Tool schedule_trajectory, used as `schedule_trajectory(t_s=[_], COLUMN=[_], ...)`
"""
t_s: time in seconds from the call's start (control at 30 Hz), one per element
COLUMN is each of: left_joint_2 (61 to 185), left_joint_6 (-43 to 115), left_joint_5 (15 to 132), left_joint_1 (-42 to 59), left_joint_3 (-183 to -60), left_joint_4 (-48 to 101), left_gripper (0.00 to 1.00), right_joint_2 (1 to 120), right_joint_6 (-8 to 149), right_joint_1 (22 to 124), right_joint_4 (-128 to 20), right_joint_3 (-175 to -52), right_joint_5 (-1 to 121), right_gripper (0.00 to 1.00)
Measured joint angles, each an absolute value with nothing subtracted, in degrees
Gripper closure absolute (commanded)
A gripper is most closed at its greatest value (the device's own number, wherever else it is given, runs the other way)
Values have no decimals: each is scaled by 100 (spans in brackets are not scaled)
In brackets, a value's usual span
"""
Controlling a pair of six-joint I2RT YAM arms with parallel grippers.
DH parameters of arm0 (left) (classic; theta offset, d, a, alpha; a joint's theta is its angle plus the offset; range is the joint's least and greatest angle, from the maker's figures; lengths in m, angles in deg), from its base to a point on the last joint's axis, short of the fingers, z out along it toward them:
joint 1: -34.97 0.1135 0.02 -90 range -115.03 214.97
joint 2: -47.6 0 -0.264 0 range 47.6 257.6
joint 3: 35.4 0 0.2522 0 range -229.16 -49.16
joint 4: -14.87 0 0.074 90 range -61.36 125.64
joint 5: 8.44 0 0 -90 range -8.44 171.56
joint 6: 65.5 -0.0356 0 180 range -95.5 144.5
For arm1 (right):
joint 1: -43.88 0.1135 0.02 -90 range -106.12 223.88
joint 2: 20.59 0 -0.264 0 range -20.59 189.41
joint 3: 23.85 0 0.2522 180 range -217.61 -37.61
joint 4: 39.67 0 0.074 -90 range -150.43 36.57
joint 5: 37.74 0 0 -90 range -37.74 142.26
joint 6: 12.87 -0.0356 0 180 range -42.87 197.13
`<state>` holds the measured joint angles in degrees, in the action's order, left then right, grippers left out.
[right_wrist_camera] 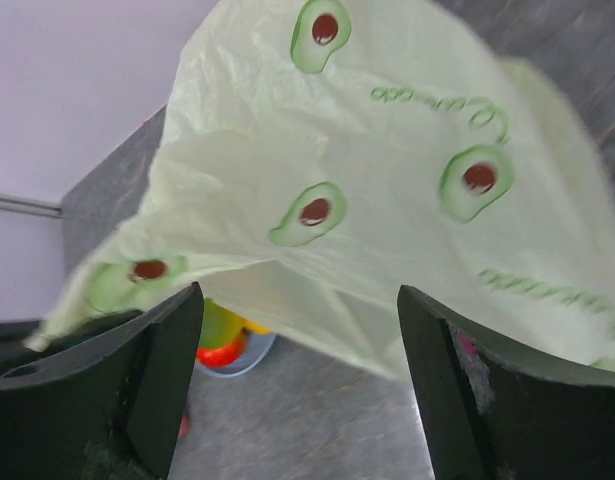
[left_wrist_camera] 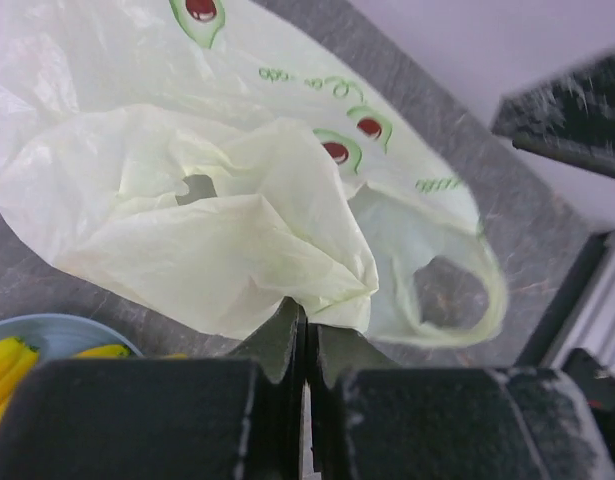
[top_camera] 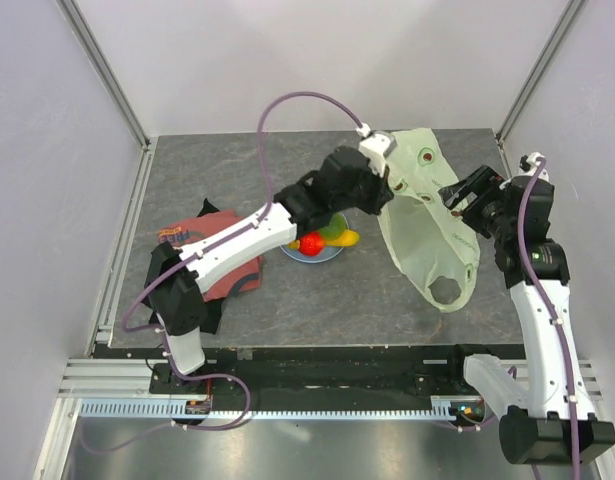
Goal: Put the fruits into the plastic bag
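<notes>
The pale yellow-green plastic bag (top_camera: 427,215) with avocado prints is lifted at the table's right; its handle loop hangs near the front. My left gripper (top_camera: 385,188) is shut on a fold of the bag's left edge, as the left wrist view (left_wrist_camera: 305,308) shows with the bag (left_wrist_camera: 217,200) bunched at the fingertips. My right gripper (top_camera: 455,196) is open and empty at the bag's right side; in the right wrist view (right_wrist_camera: 297,295) the bag (right_wrist_camera: 387,170) hangs just in front of it. The fruits (top_camera: 325,238) lie piled on a blue plate (top_camera: 297,255), partly hidden by my left arm; a green and a red one (right_wrist_camera: 219,340) show under the bag.
A red printed T-shirt (top_camera: 212,255) lies on the table at the left, under my left arm. Bananas (left_wrist_camera: 7,362) on the plate's rim (left_wrist_camera: 57,325) show at the bottom left of the left wrist view. White walls and metal rails ring the table.
</notes>
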<state>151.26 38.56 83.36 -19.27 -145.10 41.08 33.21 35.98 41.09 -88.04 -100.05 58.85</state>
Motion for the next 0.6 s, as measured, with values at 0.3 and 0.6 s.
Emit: schedule_trajectory(t_s=[0.3,0.6], left_joint_2=[15185,15539], left_joint_6=[4908,5233], left_joint_5=[6550,5455], left_joint_1=[-760,-366], left_joint_3=[-15382,-15935], left_joint_4=[4843,5269], left_gripper=[98,98], right_joint_2=[3603,4731], right_joint_6=[5660,6667], right_joint_1=[4610,5893], right_joint_4=[-8303,-8345], right_joint_3=[-9743,-10088], right_joint_5=[5435,4948], right_gripper=[15,15])
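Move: The plastic bag hangs from the left hand, already shut on its rim. The bag's middle lies about 5 cm left of the open right hand, level with it fore and aft and roughly 14 cm below. From the left hand that middle is some 10 cm to the right, level, and 13 cm down. The fruit bowl stands about 14 cm left of the left hand, level, some 22 cm below, and roughly 29 cm left of the right hand. Keeping its pinch on the rim, the left hand draws the bag up, left and forward, about 4 to 5 cm each way, rolling some 20 degrees, then eases to a near stop. The right hand, fingers wide open throughout, first rolls almost in place with a slight drift to the right, then swings left and down about 6 cm each and a little forward towards the bag's printed right side, its left side dipping in a roll of roughly 40 degrees as it turns counter-clockwise. ##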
